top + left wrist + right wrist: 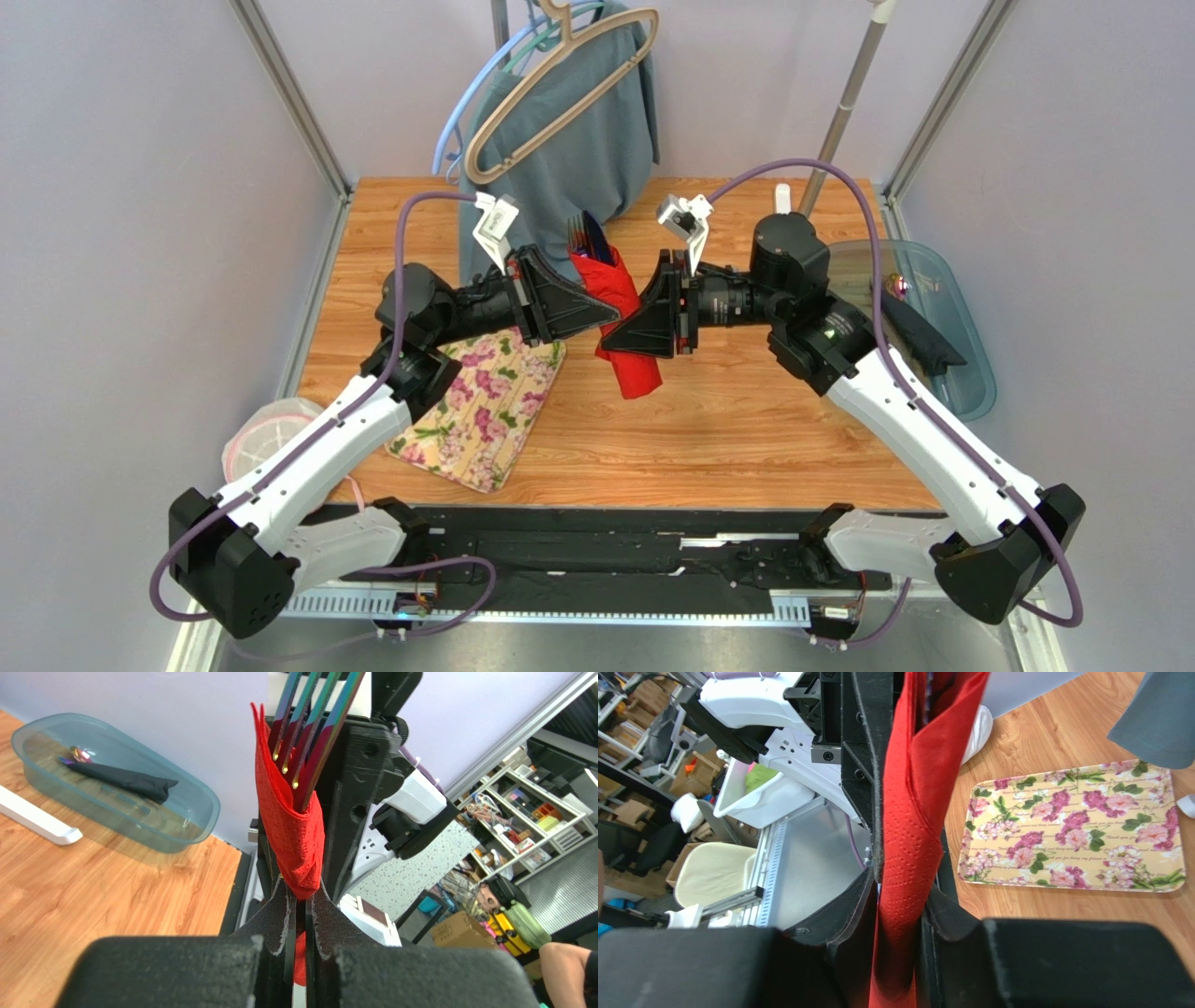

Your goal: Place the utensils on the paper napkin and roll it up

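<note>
The paper napkin (631,329), bright red, is wrapped into a loose roll and held in the air over the middle of the table. The utensils (589,235) stick out of its far end, and their iridescent tines (316,721) rise from the red wrap (291,833) in the left wrist view. My left gripper (606,322) comes from the left, and its jaws (302,899) are pinched shut on the napkin about midway along the roll. My right gripper (620,339) comes from the right. Its fingers (899,882) press on both sides of the red roll (906,812).
A cream floral mat (484,406) lies on the wooden table at the left, below the arms. A clear blue-grey bin (933,329) holding a dark item stands at the right edge. A grey-green garment on a beige hanger (582,126) hangs at the back.
</note>
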Action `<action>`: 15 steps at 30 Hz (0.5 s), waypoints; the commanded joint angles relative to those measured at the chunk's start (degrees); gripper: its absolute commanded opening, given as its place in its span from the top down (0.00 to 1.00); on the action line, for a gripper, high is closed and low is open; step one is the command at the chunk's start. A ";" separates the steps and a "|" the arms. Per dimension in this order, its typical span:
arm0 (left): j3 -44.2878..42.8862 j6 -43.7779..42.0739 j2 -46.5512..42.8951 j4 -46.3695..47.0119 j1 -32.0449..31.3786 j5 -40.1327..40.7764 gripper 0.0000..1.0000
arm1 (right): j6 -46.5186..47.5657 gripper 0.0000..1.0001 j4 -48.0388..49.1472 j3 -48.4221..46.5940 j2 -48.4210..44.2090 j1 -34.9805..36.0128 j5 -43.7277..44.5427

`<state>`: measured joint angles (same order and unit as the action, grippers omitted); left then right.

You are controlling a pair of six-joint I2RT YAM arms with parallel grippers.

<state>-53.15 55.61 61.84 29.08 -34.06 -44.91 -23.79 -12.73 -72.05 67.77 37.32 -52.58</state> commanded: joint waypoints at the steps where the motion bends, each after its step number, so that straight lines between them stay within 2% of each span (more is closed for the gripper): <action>1: -0.91 0.55 1.17 -1.04 1.19 1.49 1.00 | 3.22 0.69 -0.27 -2.48 -2.20 0.47 -0.25; 7: -1.35 0.37 1.44 -0.87 1.28 1.22 1.00 | 3.58 0.55 -3.17 -2.48 -2.20 -1.02 0.81; 15: -1.70 0.55 1.79 -0.34 1.28 1.31 1.00 | 3.23 0.50 -6.43 -2.30 -1.85 -3.74 1.42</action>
<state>-53.15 56.03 63.88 26.61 -33.15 -44.47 -21.04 -17.85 -72.05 67.37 34.98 -51.53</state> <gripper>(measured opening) 0.027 0.493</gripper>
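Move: The rolled napkin hangs upright between the hands, utensils upward, its middle practically at the left hand's pinch. From the right hand, around its lower part, that middle is about 3 cm higher and 2 cm ahead. Counted from the left hand, the flowered mat lies roughly 18 cm left, 2 cm ahead and 35 cm below, and the grey-blue cloth hangs some 25 cm ahead, 6 cm left and perhaps 15 cm lower. The right fingers, already starting to part, open on to about half their range around the lower part of the napkin roll and give up their grip, while that hand sinks about 1.5 cm, eases forward and, late on, draws roughly 1 cm to the right, away from the roll. The left hand keeps its shut pinch and carries the roll down and forward, some 2 cm each way, its wrist turning only a few degrees. ##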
